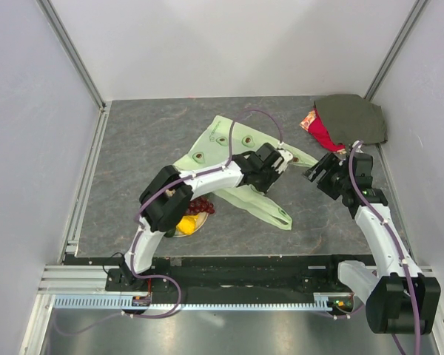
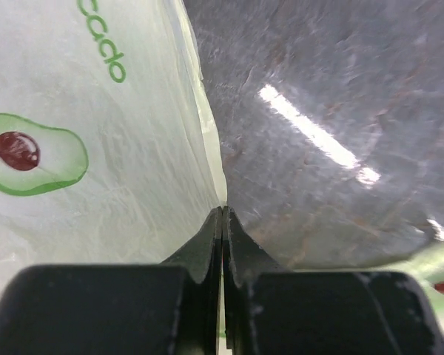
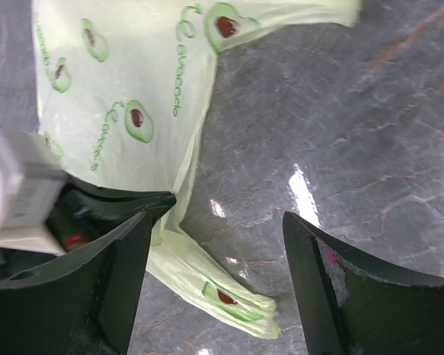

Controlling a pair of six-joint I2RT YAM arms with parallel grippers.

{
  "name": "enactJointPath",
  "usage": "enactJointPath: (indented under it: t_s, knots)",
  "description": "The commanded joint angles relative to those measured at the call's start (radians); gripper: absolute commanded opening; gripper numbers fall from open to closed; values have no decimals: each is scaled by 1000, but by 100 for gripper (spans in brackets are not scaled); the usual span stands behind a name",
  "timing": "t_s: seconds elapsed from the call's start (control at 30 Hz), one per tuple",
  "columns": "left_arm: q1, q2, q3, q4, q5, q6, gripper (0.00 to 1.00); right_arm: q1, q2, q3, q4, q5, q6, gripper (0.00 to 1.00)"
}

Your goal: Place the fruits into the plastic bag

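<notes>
The pale green plastic bag (image 1: 222, 148) with avocado prints lies flat in the middle of the table. My left gripper (image 1: 285, 159) is at the bag's right edge and is shut. In the left wrist view the bag's edge (image 2: 207, 133) runs straight into the closed fingertips (image 2: 223, 211), with pale film showing in the slit between them. My right gripper (image 1: 318, 174) hovers open just to the right, and a bag handle (image 3: 237, 299) lies below its fingers (image 3: 217, 218). A dark red grape bunch (image 1: 200, 205) and a yellow-orange fruit (image 1: 185, 223) sit partly hidden under the left arm.
A dark green and red cloth (image 1: 351, 118) lies at the back right corner. Grey walls with metal rails close in the table on three sides. The left arm's elbow (image 1: 166, 203) hangs over the fruits.
</notes>
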Motion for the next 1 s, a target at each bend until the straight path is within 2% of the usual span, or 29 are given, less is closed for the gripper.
enactJointPath:
  t_s: [0.0, 0.27, 0.5, 0.83, 0.97]
  knots:
    - [29, -183, -5, 85, 120, -136, 2, -3, -19, -26, 100, -105, -19, 79]
    - [118, -306, -65, 132, 314, -326, 2, -3, -57, -70, 123, -142, -15, 77]
    - [142, -356, -91, 187, 390, -440, 2, -3, -51, -82, 101, -130, 4, 75]
    - [154, -416, -113, 319, 479, -573, 1, 2, -6, -99, 149, -167, 74, 82]
    - [154, -426, -97, 350, 486, -610, 2, 5, 3, -92, 114, -130, 73, 84]
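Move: The left gripper is already shut on the upper layer of the plastic bag's mouth, almost at its fingertips and just above the table. From it the near handle's end lies about 11 cm back and 7 cm right, the far handle's end some 11 cm ahead and 15 cm right. From the open right gripper the bag mouth is roughly 12 cm left, 2 cm ahead and 10 cm below. Lift the left gripper about 20 cm nearly straight up, quickly at first, then pausing before the last bit. Keep the bag's edge pinched, and roll the wrist some 40 degrees so the fingers swing from steeply down to pointing right, towards the other gripper. Meanwhile ease the right gripper a few centimetres left towards the bag mouth, fingers still wide open, sinking slightly at the end. ##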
